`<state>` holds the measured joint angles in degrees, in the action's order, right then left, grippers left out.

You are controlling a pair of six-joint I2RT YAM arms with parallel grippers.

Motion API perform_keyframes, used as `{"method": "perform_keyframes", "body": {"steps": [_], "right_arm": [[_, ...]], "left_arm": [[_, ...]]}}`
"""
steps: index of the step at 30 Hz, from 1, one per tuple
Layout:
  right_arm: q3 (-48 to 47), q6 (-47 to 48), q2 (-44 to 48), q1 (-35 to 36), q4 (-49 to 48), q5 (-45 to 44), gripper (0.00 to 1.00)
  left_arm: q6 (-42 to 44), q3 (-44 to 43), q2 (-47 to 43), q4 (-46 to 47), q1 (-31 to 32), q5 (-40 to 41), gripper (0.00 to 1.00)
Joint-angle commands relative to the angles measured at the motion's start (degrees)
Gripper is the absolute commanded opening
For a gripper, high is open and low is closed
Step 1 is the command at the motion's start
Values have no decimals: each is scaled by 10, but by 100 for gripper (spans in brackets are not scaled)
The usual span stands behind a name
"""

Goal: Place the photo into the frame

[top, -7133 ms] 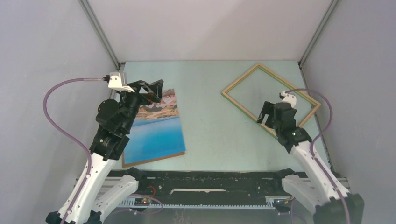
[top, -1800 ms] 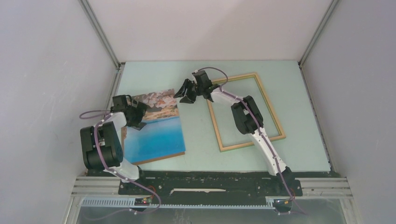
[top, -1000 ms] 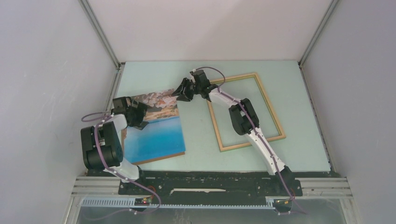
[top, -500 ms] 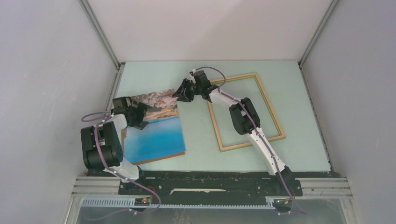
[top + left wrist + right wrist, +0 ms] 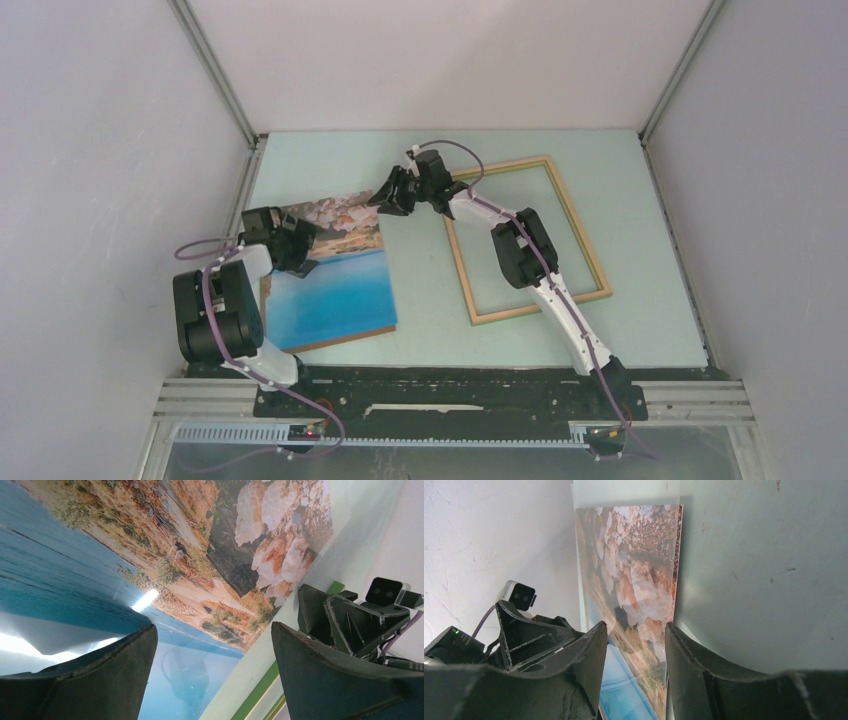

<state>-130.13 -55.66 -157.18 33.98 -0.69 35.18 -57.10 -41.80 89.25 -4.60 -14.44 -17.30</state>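
The photo point(image 5: 335, 275) lies face up on the left of the table, its rocky end toward the back. To its right the frame point(image 5: 540, 304) lies flat, light wood face up. My left gripper point(image 5: 303, 245) hovers low over the photo's left part, its jaws wide open above the print point(image 5: 200, 555) with nothing between them point(image 5: 212, 630). A green strip of the frame point(image 5: 256, 697) shows past the photo's edge. My right gripper point(image 5: 390, 196) reaches across the frame's back left corner to the photo's back right corner. Its jaws point(image 5: 635, 626) stand part open, and the photo point(image 5: 639, 580) shows beyond them, ungripped.
The pale green table point(image 5: 430, 300) is boxed in by grey side walls point(image 5: 100, 150) and a white back wall point(image 5: 450, 60). The right arm's forearm point(image 5: 520, 250) lies over the frame's opening. The black base rail point(image 5: 430, 395) runs along the near edge.
Since the earliest frame the frame has been turned and shifted toward the middle, and the right gripper has left it for the photo's corner. Over the last second both grippers move only slightly.
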Motion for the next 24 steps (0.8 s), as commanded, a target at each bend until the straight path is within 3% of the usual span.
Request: {"method": "perform_keyframes", "body": {"steps": [1,5,13,17,24], "right_arm": [[-5,-15,38,-2,-36,7,54],[-6,-29,32,-2,-54,22,54],[5,-52,29,-5,-84,39,54],[3,-35,32,0,-56,27,54],[47,4,64,1,1,4,53]], "left_arm": [[77,-35,-14,-49,-1,16,95],[145,-92,-33,-104,-2,62,96],[141,-111,-15,-105,-45,73,95],[181,-141,-40,-124,-79,121,100],[235,-183,-2,-165,-116,171,100]]}}
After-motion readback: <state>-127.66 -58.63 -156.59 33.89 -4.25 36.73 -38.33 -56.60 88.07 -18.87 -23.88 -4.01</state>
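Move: The photo lies under the open left hand: its middle is about 4 cm back and 3 cm to the right, roughly 2 cm lower, and the middle of its left edge some 10 cm to the left and 6 cm back. The empty frame is centred about 48 cm to the left hand's right and 4 cm ahead. From the right hand, the photo's middle is about 12 cm left, 15 cm back and a little lower. From the photo's surface the left hand lifts off, fingers wide open, eases a couple of centimetres up and left, then sweeps faster leftward to the photo's left edge: about 12 cm left and 5 cm up in all, its left side rolling up some 20 degrees. The right hand stays by the photo's right edge near the far corner, half open, rising about 2 cm and settling back. ##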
